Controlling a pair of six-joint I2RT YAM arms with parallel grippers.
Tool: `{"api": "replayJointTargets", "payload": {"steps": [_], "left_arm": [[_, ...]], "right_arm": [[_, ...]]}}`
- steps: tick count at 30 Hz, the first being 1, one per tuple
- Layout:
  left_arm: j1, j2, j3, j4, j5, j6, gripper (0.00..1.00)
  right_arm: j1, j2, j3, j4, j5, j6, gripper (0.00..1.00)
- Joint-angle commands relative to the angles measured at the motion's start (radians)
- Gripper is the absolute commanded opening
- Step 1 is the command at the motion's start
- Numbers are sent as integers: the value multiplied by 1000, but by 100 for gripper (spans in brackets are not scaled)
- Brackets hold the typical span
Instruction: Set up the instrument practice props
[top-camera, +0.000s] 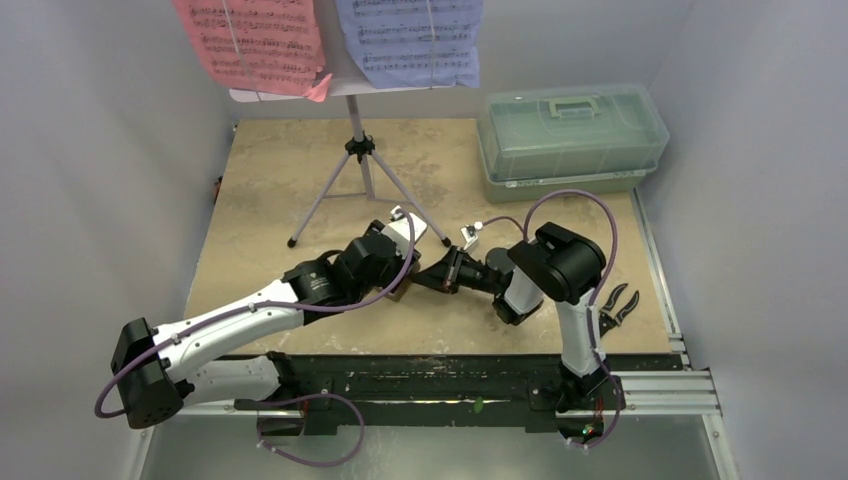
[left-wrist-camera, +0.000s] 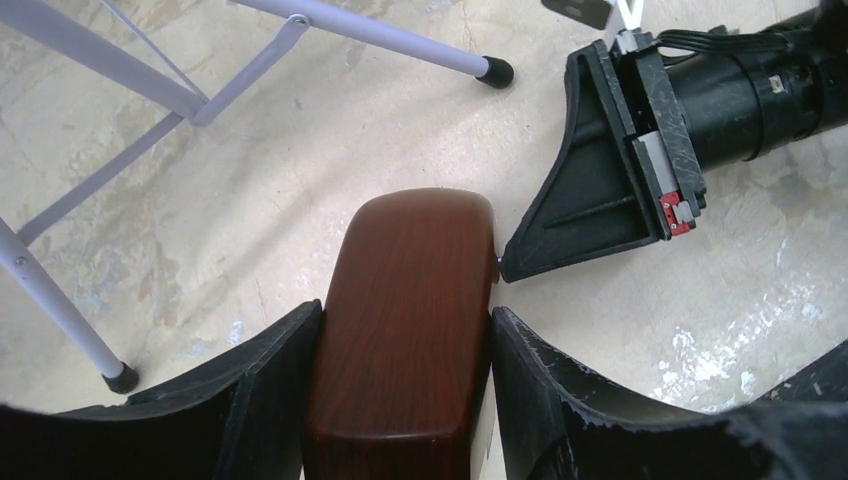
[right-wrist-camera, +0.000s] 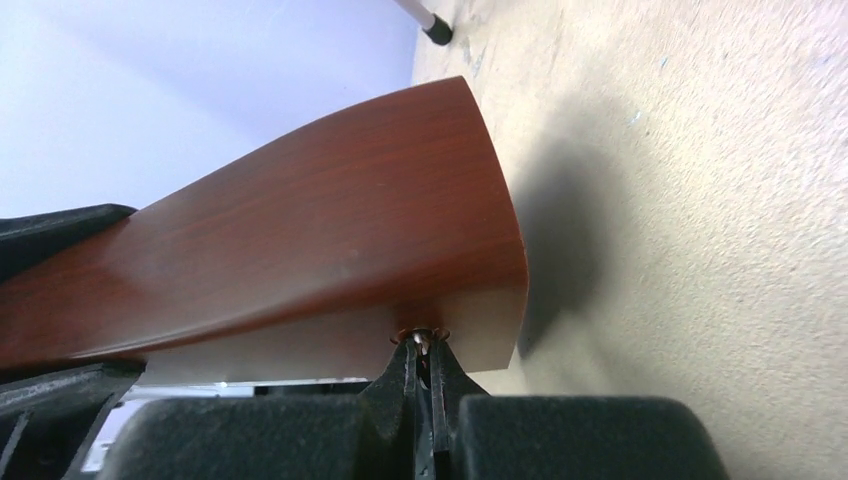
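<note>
The small brown metronome (left-wrist-camera: 410, 320) lies tilted just above the tabletop, and my left gripper (left-wrist-camera: 405, 310) is shut on its two side faces. My right gripper (right-wrist-camera: 425, 345) is shut, its tips pinching a small metal knob (right-wrist-camera: 421, 336) on the metronome's (right-wrist-camera: 300, 240) pale side. Both grippers meet at mid-table, left (top-camera: 395, 272) and right (top-camera: 428, 280). Behind them stands the lavender music stand (top-camera: 358, 140) on tripod legs (left-wrist-camera: 350, 25). A pink sheet (top-camera: 255, 40) and a pale-blue sheet (top-camera: 415, 35) rest on its desk.
A translucent green lidded box (top-camera: 570, 140) sits at the back right. Small black pliers (top-camera: 618, 303) lie at the right near the table's edge. The stand's nearest foot (left-wrist-camera: 495, 72) is close to my right gripper's body (left-wrist-camera: 620, 170). Grey walls enclose the table.
</note>
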Motion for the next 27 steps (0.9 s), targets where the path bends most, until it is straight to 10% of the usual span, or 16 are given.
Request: {"api": "replayJointTargets", "payload": {"steps": [1,8,18,23,27], "left_arm": [[2,13,80,43,-143,-140,0],[3,154,199,-157,-365,-483,0],[72,214,226,-220,-302,-824,5],[215,221,213,-203,-134,-964,19],[236,235,235,-225,-106,-1007,52]], "right_arm": [[-45,-76,-14,24,61,-123,0],[-43,-326,49,-470,132,-456,38],[-23,-607,53,-841,290,-776,60],[37,-706,29,-907,356,-899,69],[164,-757,39,-964,484,-989,83]]}}
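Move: Between the right hand's shut fingertips sits the metronome's winding key; it lies about 3 cm back, 5 cm right and some 10 cm below the left hand, which already grips the metronome's narrow end. The music stand's post is roughly 16 cm ahead and 4 cm left of the left hand. The stand's right foot is about 7 cm ahead, 5 cm right and 6 cm below the right hand; its left foot about 8 cm ahead, 18 cm left and 17 cm below the left hand. Letting go of the winding key, the right hand spreads its fingers wide and backs off, rising some 6 cm, going a little forward and to the right and easing back slightly at the end, while its wrist rolls and tips the fingers downward. The left hand keeps its grip and carries the metronome forward and left towards the stand, sinking slightly and turning it about 50 degrees counter-clockwise. ##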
